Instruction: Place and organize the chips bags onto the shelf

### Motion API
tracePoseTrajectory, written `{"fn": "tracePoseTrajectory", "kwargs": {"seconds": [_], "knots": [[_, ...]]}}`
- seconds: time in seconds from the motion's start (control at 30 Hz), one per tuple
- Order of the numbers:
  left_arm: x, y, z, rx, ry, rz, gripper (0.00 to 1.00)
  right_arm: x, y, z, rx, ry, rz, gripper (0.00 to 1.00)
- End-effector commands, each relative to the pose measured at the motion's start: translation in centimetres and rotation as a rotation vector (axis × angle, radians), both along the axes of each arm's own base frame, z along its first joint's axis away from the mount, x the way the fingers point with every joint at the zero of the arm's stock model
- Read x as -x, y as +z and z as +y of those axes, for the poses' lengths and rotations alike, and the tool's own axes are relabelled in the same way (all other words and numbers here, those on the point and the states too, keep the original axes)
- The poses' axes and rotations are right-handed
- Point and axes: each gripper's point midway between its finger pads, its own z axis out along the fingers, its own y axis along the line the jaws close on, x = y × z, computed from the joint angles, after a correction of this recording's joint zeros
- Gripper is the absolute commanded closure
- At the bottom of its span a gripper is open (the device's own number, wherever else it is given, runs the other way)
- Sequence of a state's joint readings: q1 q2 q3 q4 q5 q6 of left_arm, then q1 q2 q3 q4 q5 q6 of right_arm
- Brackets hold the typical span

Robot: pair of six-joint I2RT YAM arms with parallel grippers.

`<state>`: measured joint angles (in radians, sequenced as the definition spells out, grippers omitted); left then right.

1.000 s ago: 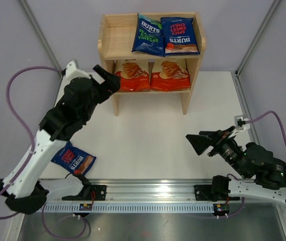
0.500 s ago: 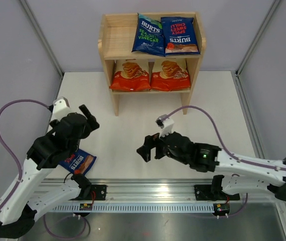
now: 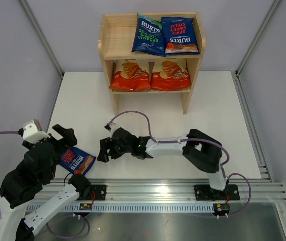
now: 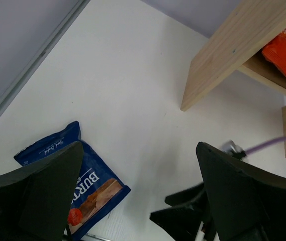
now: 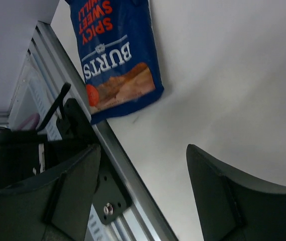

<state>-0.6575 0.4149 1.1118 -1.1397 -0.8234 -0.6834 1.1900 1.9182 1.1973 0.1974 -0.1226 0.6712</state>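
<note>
One dark blue Burts chips bag [image 3: 78,160] lies flat on the table near the front left edge. It shows in the left wrist view as the Burts bag [image 4: 85,188], and in the right wrist view as the same bag [image 5: 114,55]. My right gripper [image 3: 104,149] reaches across, open, just right of it and apart from it; its jaws [image 5: 143,193] hold nothing. My left gripper [image 3: 64,136] hangs open over the bag's far left side, fingers [image 4: 45,193] wide. The wooden shelf [image 3: 110,41] holds two Burts bags [image 3: 166,35] on top and two orange cassava bags [image 3: 150,75] below.
The metal rail [image 3: 153,193] with both arm bases runs along the table's front edge, close to the bag. The shelf's left side panel [image 4: 231,57] stands beyond the left gripper. A purple cable [image 3: 133,114] loops above the right wrist.
My right arm has swung from the right side across to the left, ending beside the loose bag, jaws narrowing slightly. My left arm has drawn back from the shelf to the near left.
</note>
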Motion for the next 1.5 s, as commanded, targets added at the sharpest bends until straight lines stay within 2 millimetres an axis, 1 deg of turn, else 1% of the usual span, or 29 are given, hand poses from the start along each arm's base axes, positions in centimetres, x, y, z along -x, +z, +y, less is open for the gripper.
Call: {"fn": "tracePoseTrajectory", "kwargs": {"seconds": [0.0,0.03,0.07,0.1,0.13,0.2,0.23,0.3,0.33,0.4,0.57,0.6,0.7,0.77,0.8,0.83,0.87,0.93,1.1,1.17,1.2,1.23,1.27,1.3,1.33,1.37,1.4,1.43,1.47], "knots": [[-0.8,0.4,-1.0,-0.048,-0.080,-0.048,0.01,-1.1,2.3,5.4,-0.110,0.087,0.001,0.24],[-0.5,0.4,-0.8,-0.046,-0.081,-0.061,0.01,-1.5,-0.5,5.8,-0.067,0.091,0.034,0.25],[-0.6,0.0,-0.7,-0.070,-0.080,-0.059,0.01,-1.9,-1.2,6.3,-0.061,0.090,0.051,0.30],[-0.6,-0.2,-0.5,-0.080,-0.077,-0.060,0.01,-2.6,-0.7,7.1,-0.081,0.092,0.077,0.31],[-0.5,-0.3,-0.3,-0.083,-0.068,-0.061,0.01,-3.0,-2.4,7.2,-0.056,0.087,0.098,0.33],[-0.5,-0.7,-0.2,-0.097,-0.062,-0.050,0.01,-3.2,-2.7,7.9,-0.056,0.091,0.112,0.34],[-0.5,-1.0,-0.1,-0.102,-0.063,-0.044,0.01,-3.0,-4.0,8.0,-0.038,0.098,0.136,0.36],[-0.5,-1.1,-0.2,-0.104,-0.067,-0.045,0.01,-2.3,-4.0,8.8,-0.054,0.139,0.168,0.39],[-0.5,-1.2,-0.2,-0.105,-0.069,-0.045,0.01,-2.0,-5.2,8.9,-0.044,0.145,0.199,0.40],[-0.6,-1.4,-0.4,-0.096,-0.077,-0.053,0.01,-1.4,-6.1,9.1,-0.049,0.164,0.243,0.46],[-0.8,-1.8,-1.0,-0.079,-0.100,-0.058,0.01,-0.2,-7.7,9.3,-0.058,0.198,0.336,0.57],[-0.8,-1.9,-1.1,-0.079,-0.105,-0.056,0.01,-0.1,-7.9,9.3,-0.059,0.199,0.344,0.61],[-1.0,-2.0,-1.6,-0.076,-0.124,-0.049,0.01,-0.1,-8.0,9.4,-0.070,0.195,0.354,0.63],[-1.0,-2.0,-2.0,-0.071,-0.143,-0.048,0.01,-0.5,-7.6,9.6,-0.098,0.185,0.356,0.70],[-1.1,-2.1,-2.2,-0.073,-0.151,-0.043,0.01,-0.7,-6.9,9.7,-0.121,0.185,0.348,0.74],[-1.0,-2.1,-2.5,-0.071,-0.168,-0.043,0.01,-0.9,-6.4,9.7,-0.138,0.179,0.341,0.86],[-1.0,-2.1,-2.5,-0.072,-0.172,-0.042,0.01,-1.4,-6.2,9.5,-0.154,0.170,0.323,0.90],[-1.0,-2.0,-2.7,-0.067,-0.186,-0.050,0.01,-2.1,-3.8,9.3,-0.204,0.167,0.269,1.00],[-0.9,-1.9,-3.0,-0.059,-0.212,-0.069,0.01,-3.1,0.1,6.4,-0.213,0.185,0.099,1.00],[-0.9,-1.8,-3.7,-0.053,-0.249,-0.071,0.01,-3.4,-0.7,4.4,-0.131,0.192,0.025,1.00],[-0.9,-1.6,-4.0,-0.056,-0.266,-0.076,0.01,-3.7,1.0,3.6,-0.126,0.195,-0.017,1.00],[-0.9,-1.6,-4.7,-0.053,-0.305,-0.075,0.01,-3.4,0.1,2.2,-0.043,0.201,-0.009,1.00],[-0.9,-1.5,-5.1,-0.051,-0.330,-0.078,0.01,-3.6,1.2,1.3,-0.017,0.235,-0.082,1.00],[-0.9,-1.3,-5.6,-0.052,-0.357,-0.086,0.01,-3.6,1.3,0.5,0.023,0.240,-0.104,1.00],[-0.8,-1.2,-6.3,-0.044,-0.396,-0.085,0.01,-3.0,0.4,-1.3,0.115,0.251,-0.084,1.00],[-0.8,-1.1,-6.7,-0.040,-0.412,-0.084,0.01,-3.5,1.7,-2.3,0.143,0.247,-0.141,1.00],[-0.8,-0.9,-6.9,-0.038,-0.423,-0.086,0.01,-3.6,2.0,-3.2,0.182,0.240,-0.152,1.00],[-0.7,-0.8,-7.2,-0.033,-0.438,-0.086,0.01,-3.2,1.5,-5.0,0.258,0.242,-0.133,1.00],[-0.7,-0.7,-7.4,-0.030,-0.447,-0.090,0.01,-3.5,3.3,-5.7,0.267,0.239,-0.184,1.00]]}}
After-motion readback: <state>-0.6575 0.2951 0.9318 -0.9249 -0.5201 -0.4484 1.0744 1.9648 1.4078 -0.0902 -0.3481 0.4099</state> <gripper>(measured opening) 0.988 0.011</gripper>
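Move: The last chips bag, a blue one, lies flat on the table, its middle about 13 cm to the right hand's left, 1 cm nearer the base and 8 cm below. The shelf's near left foot stands roughly 21 cm ahead and 4 cm to the right of that hand; the left arm's base is 15 cm back and 10 cm left of it. From the left hand, the bag is some 28 cm below, 1 cm back and 2 cm left. Right hand dips about 9 cm left, pinches the bag's right edge, lifts back rightward; left hand drifts right. ##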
